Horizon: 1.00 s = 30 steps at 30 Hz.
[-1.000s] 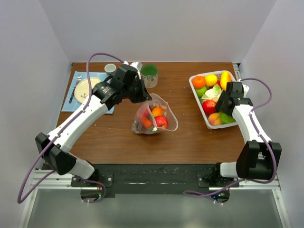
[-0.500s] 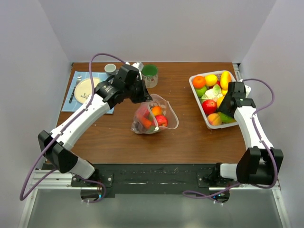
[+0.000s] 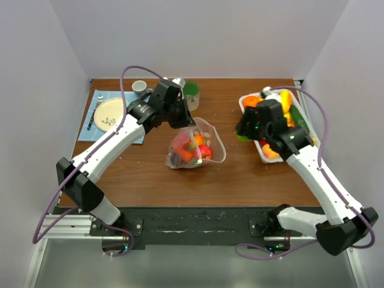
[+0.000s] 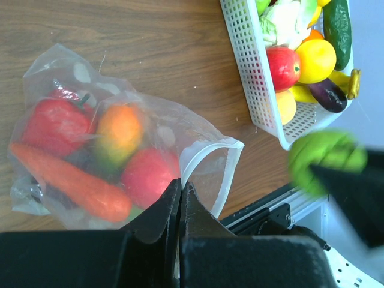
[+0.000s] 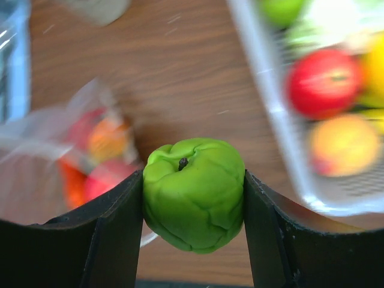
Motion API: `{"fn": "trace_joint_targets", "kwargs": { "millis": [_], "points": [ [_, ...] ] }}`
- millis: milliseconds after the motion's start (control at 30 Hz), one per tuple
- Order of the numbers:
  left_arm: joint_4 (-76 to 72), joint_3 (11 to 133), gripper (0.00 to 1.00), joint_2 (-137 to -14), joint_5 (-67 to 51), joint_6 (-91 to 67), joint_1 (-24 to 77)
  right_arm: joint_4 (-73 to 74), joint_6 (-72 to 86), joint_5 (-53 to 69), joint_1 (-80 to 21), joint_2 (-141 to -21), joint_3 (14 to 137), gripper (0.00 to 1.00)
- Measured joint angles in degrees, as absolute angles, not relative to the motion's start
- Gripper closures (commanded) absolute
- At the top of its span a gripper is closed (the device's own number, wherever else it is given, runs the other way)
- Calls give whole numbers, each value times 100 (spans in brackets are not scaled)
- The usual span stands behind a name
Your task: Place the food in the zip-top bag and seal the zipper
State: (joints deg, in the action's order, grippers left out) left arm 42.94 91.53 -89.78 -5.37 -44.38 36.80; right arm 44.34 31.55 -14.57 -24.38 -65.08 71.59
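The clear dotted zip-top bag (image 3: 195,146) lies mid-table with its mouth open, holding red, orange and carrot-like toy food (image 4: 120,162). Its pale zipper (image 4: 207,153) rims the mouth. My left gripper (image 3: 185,123) is shut on the bag's mouth edge and holds it up; its jaws press together on the plastic in the left wrist view (image 4: 180,186). My right gripper (image 3: 243,131) is shut on a green toy bell pepper, held in the air between the basket and the bag. The pepper also shows in the left wrist view (image 4: 326,157).
A white slatted basket (image 3: 252,134) at the right holds more toy fruit and vegetables (image 4: 300,60). A green cup (image 3: 191,90), a white cup (image 3: 140,87) and a plate (image 3: 110,114) on a blue mat stand at the back left.
My right gripper has lifted out of the basket with the green pepper and swung left toward the bag. My left gripper has shifted slightly, still holding the bag's mouth.
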Motion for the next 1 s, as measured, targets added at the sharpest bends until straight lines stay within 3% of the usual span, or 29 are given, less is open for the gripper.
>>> {"fn": "trace_joint_targets", "kwargs": {
  "millis": [167, 267, 300, 400, 567, 833, 1000],
  "points": [
    [4333, 9467, 100, -9268, -532, -4447, 3677, 4066, 3625, -1455, -3944, -6938, 7273, 75],
    [4348, 9570, 100, -9380, -539, -4491, 3677, 3715, 3795, -1441, -4300, -7483, 7441, 51],
    [4357, 9579, 100, -9391, -541, -4501, 3677, 3599, 3828, -1455, -4331, -7688, 7498, 35],
    [4405, 9588, 100, -9395, -541, -4545, 3677, 3472, 3863, -1546, -4351, -8285, 7736, 18],
    [4458, 9614, 100, -9393, -471, -4571, 3638, 3330, 3859, -1570, -4344, -8663, 7876, 10],
    [4466, 9625, 100, -9376, -454, -4591, 3629, 3649, 3658, -2021, -4265, -8374, 8226, 5],
    [4464, 9625, 100, -9376, -497, -4591, 3623, 3940, 3350, -2084, -3247, -7749, 8237, 6]
  ]
}}
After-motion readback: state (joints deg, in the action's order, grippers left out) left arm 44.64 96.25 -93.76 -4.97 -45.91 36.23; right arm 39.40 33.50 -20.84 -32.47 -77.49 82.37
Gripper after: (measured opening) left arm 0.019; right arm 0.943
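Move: The right hand holds the green pepper. The bag's open mouth lies about 14 cm to its left, level with it fore and aft, and some 6 cm lower. The red apple in the bag is about 15 cm left, 5 cm back and 16 cm down. The food basket's middle is roughly 18 cm right and 5 cm ahead, 16 cm down. From the left hand, pinching the rim, the mouth's middle is about 8 cm right, 4 cm back and 7 cm below. Swing the right gripper some 16 cm left to the bag's mouth, turning it about 15 degrees counter-clockwise and dipping 4-5 cm as it arrives; open the fingers wide to let go of the green pepper, then lift and draw back right with a slight forward reach, undoing the turn. Keep the left fingers shut on the rim, easing them slightly forward. ##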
